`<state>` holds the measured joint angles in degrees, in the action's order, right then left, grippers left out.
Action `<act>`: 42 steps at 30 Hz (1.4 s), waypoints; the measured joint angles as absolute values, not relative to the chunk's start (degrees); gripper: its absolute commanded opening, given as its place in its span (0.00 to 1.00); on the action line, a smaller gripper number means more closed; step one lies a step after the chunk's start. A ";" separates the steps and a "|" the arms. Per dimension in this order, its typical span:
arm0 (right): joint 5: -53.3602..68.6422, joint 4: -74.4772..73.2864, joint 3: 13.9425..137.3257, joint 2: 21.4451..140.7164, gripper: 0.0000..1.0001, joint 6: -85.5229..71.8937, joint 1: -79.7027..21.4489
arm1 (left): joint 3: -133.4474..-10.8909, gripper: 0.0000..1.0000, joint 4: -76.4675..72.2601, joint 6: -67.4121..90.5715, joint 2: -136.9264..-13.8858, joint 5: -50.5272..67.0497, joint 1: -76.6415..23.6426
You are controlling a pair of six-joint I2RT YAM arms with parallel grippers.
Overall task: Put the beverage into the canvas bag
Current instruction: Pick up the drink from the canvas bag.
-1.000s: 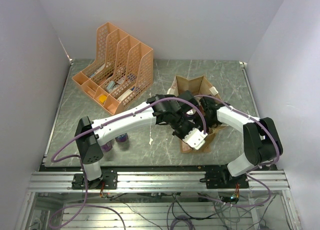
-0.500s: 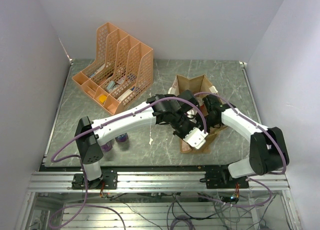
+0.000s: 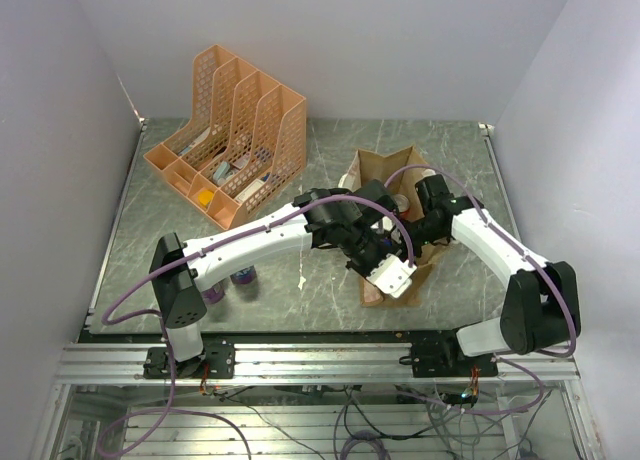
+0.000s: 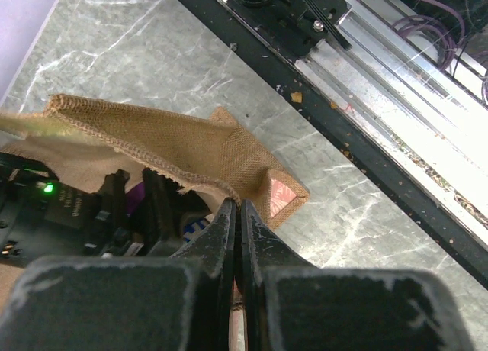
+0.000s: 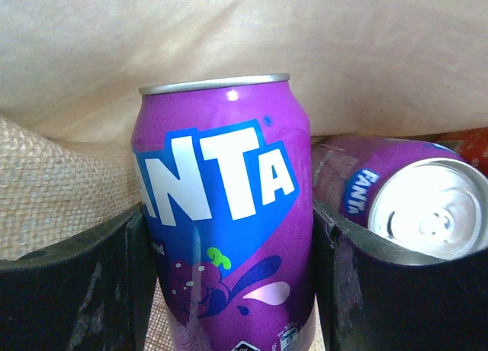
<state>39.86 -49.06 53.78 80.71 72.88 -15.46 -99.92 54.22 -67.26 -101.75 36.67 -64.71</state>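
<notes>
The canvas bag [image 3: 377, 169] lies right of the table's middle, its mouth held apart. My left gripper [image 3: 388, 280] is shut on the bag's burlap rim [image 4: 191, 141], its tips [image 4: 238, 210] pinched on the edge by the pink-panelled corner. A purple Fanta can, the beverage [image 5: 221, 191], stands upright inside the bag against its pale lining [image 5: 267, 53]. My right gripper [image 5: 229, 244] is shut on the can, one black finger on each side. From above, the right gripper [image 3: 418, 225] reaches into the bag and the can is hidden.
A second purple can [image 5: 404, 198] lies on its side in the bag, right of the held one. Two more cans [image 3: 243, 275] stand by the left arm's base. An orange mesh file organiser [image 3: 230, 130] sits at the back left. Grey walls close in both sides.
My right arm has stretched out, its elbow swinging to the right and its wrist moving farther back over the bag. The left arm and the bag have stayed put.
</notes>
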 measured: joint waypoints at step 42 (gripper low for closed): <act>42.48 -21.76 69.01 73.76 0.00 21.23 -7.84 | -111.61 0.96 52.23 -55.11 -98.91 31.79 -55.92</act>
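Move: The right hand, down in the canvas bag, already grips a Fanta can; the bag's far rim lies about 14 cm ahead and 12 above. A second Fanta can stands some 8 cm ahead, 3 left and 3 lower, and a red can 12 ahead, 1 right, 3 lower. The left hand still pinches the bag's left rim between its fingertips; the gripped can is about 11 cm ahead, 2 right and 13 below. Right hand lifts the gripped can about 19 cm, 11 forward; left opens off the bag's rim, rising 10. ##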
